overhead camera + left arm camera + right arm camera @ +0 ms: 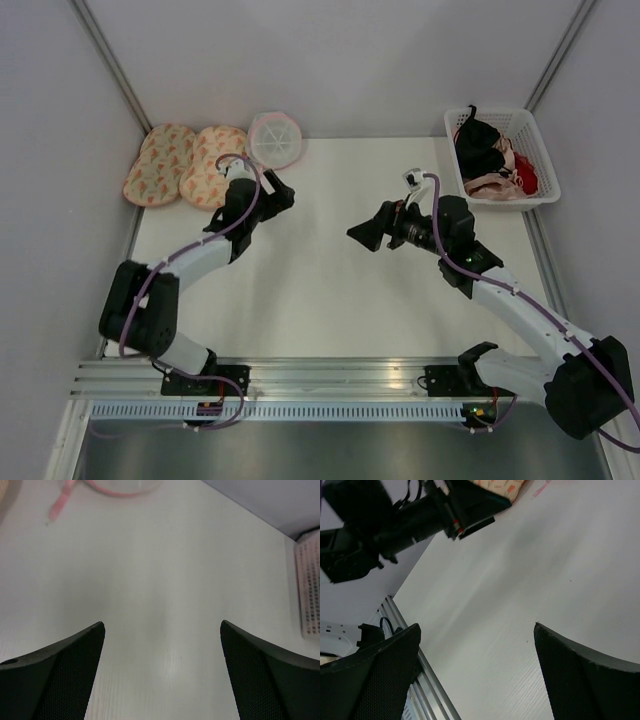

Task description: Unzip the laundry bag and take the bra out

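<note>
The laundry bag (275, 139), a round white mesh pouch with pink trim, lies at the table's back left. Its pink rim (120, 491) and zipper tab (56, 506) show at the top of the left wrist view. The bra is in the basket at the back right. My left gripper (281, 192) hovers just in front of the bag, open, with bare table between its fingers (162, 625). My right gripper (364, 232) is mid-table, pointing left, open and empty (475, 627).
Two peach patterned oval pads (185, 164) lie left of the bag. A white basket (541, 178) holding black, pink and red garments stands at the back right. An aluminium rail (320, 375) runs along the near edge. Grey walls close in the back and sides.
</note>
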`<state>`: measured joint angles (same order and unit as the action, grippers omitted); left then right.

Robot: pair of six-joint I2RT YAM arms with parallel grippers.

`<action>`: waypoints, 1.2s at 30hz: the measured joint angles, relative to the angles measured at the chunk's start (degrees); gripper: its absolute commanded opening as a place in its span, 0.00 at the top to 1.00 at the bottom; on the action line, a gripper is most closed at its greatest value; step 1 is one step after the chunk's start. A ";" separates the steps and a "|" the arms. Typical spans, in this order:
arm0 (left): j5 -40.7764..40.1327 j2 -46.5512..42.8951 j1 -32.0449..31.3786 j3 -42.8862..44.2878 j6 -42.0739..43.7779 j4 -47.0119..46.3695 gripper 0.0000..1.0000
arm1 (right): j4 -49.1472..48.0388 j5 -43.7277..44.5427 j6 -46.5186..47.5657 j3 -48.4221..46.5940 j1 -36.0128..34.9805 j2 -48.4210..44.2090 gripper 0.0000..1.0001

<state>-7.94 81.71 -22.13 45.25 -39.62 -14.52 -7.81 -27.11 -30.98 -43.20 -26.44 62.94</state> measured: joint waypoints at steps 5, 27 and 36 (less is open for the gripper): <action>0.66 21.46 4.85 19.71 6.19 -2.08 0.01 | 1.90 0.17 1.11 0.90 -0.09 -3.41 0.02; -15.76 51.54 7.87 64.19 25.22 13.25 0.01 | 8.39 2.16 4.13 5.90 -0.09 -4.26 0.02; -15.02 58.69 10.75 71.04 28.50 17.53 0.05 | 10.56 2.40 3.96 5.90 -0.09 -4.61 0.02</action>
<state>-22.96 140.40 -11.38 116.29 -11.11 3.01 2.74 -24.71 -27.03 -37.30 -26.52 58.33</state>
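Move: Beyond the left gripper, about 28 cm ahead and 4 cm to its left, the mesh laundry bag lies roughly 13 cm lower. Its pink strap reaches back to some 17 cm ahead and 7 cm left; the near cushion lies about 20 cm ahead and 23 cm left, the far cushion 19 cm ahead and 39 cm left, all at table level. From the right hand, the bag is around 40 cm ahead, 27 cm left and 22 cm down. Sweeping fast forward to the laundry bag, the left hand covers about 24 cm, then eases left and sinks towards the bag's left part, rolling some 35 degrees so that its left side rises, its fingers staying wide open. Meanwhile the open right hand sinks about 6 cm over bare table, drawing slightly back and right. ##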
